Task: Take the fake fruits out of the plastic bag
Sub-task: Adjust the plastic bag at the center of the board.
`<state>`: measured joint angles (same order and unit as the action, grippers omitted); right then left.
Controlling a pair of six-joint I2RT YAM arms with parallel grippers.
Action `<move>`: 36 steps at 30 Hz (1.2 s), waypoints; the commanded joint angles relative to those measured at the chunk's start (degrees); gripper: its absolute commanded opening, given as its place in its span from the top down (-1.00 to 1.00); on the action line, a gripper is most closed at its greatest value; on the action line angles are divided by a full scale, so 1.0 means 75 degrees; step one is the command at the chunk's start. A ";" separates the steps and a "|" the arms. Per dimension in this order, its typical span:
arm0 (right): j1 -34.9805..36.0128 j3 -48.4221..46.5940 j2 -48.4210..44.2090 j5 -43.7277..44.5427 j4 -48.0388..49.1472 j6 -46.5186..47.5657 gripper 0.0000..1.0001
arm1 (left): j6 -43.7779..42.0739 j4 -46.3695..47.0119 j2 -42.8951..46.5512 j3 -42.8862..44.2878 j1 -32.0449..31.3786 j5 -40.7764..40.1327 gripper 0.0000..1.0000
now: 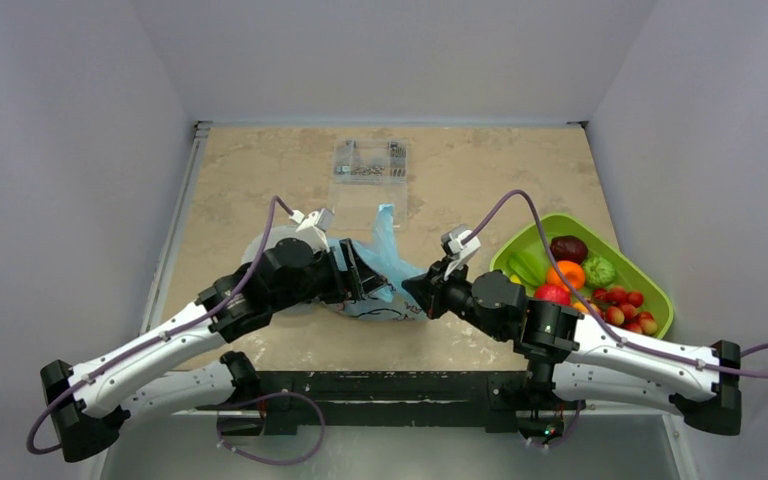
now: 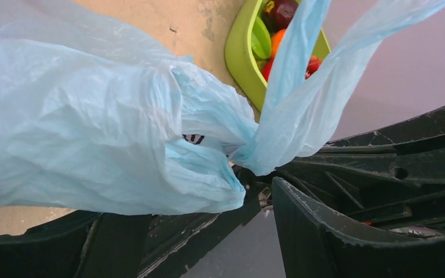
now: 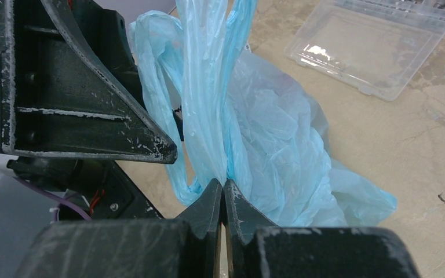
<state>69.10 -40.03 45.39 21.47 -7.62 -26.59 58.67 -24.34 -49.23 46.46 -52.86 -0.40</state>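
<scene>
The light-blue plastic bag [image 1: 388,252] lies crumpled mid-table between my two grippers. My right gripper [image 3: 223,188] is shut on a fold of the plastic bag [image 3: 266,145] near its handles, and it meets the film from the right in the top view [image 1: 420,288]. My left gripper [image 2: 265,197] is open, and the plastic bag [image 2: 92,127] drapes over its lower finger [image 2: 150,243]. No fruit shows inside the bag. The fake fruits [image 1: 585,280] lie in the lime-green tray [image 1: 545,228]: a dark plum, an orange, a green piece, a red apple and small red ones.
A clear hard plastic box [image 1: 368,172] stands at the back centre, close beyond the bag [image 3: 371,52]. The lime-green tray [image 2: 240,58] sits at the right edge of the table. A white round disc [image 1: 260,248] shows partly under my left arm.
</scene>
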 commanded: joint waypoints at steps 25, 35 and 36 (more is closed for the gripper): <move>0.0032 -0.0791 0.0897 0.1661 -0.0185 0.0687 0.98 | -0.1851 -0.4989 0.0373 0.4035 0.1009 -0.2609 1.00; 0.0033 -0.2057 0.1925 0.0398 0.0014 0.1955 -0.57 | -0.1607 -0.4146 0.0853 0.2990 0.1024 -0.1578 1.00; 0.0033 -0.2182 0.2050 0.0424 0.0077 0.2059 -0.73 | -0.1580 -0.4177 0.0861 0.2967 0.1017 -0.1578 1.00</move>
<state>69.12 -50.13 58.35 24.36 -8.45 -15.07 45.93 -58.54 -43.48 70.54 -45.50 -14.61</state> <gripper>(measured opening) 0.741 0.008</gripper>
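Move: The blue bag's near rim stands loose between the left hand's open fingers, about 2 cm ahead and level with them. The right fingers grip the rim some 6 cm to the left hand's right and 2 cm higher; from them the loose rim lies 6 cm left and 2 cm ahead. The bag's filled body is about 12 cm below the left hand and 2 cm back, the white disc 19 cm left and 3 cm ahead, the clear box 20 cm ahead. The bag's loose rim is pinched as the left fingers shut on it with little travel; the left hand then pulls it about 12 cm left and up, rising to some 11 cm before easing down a little, rolling and turning counter-clockwise about 15 degrees each. The right hand keeps its grip at first, dips slightly and eases forward, then opens, lets go of the film and drifts left. ##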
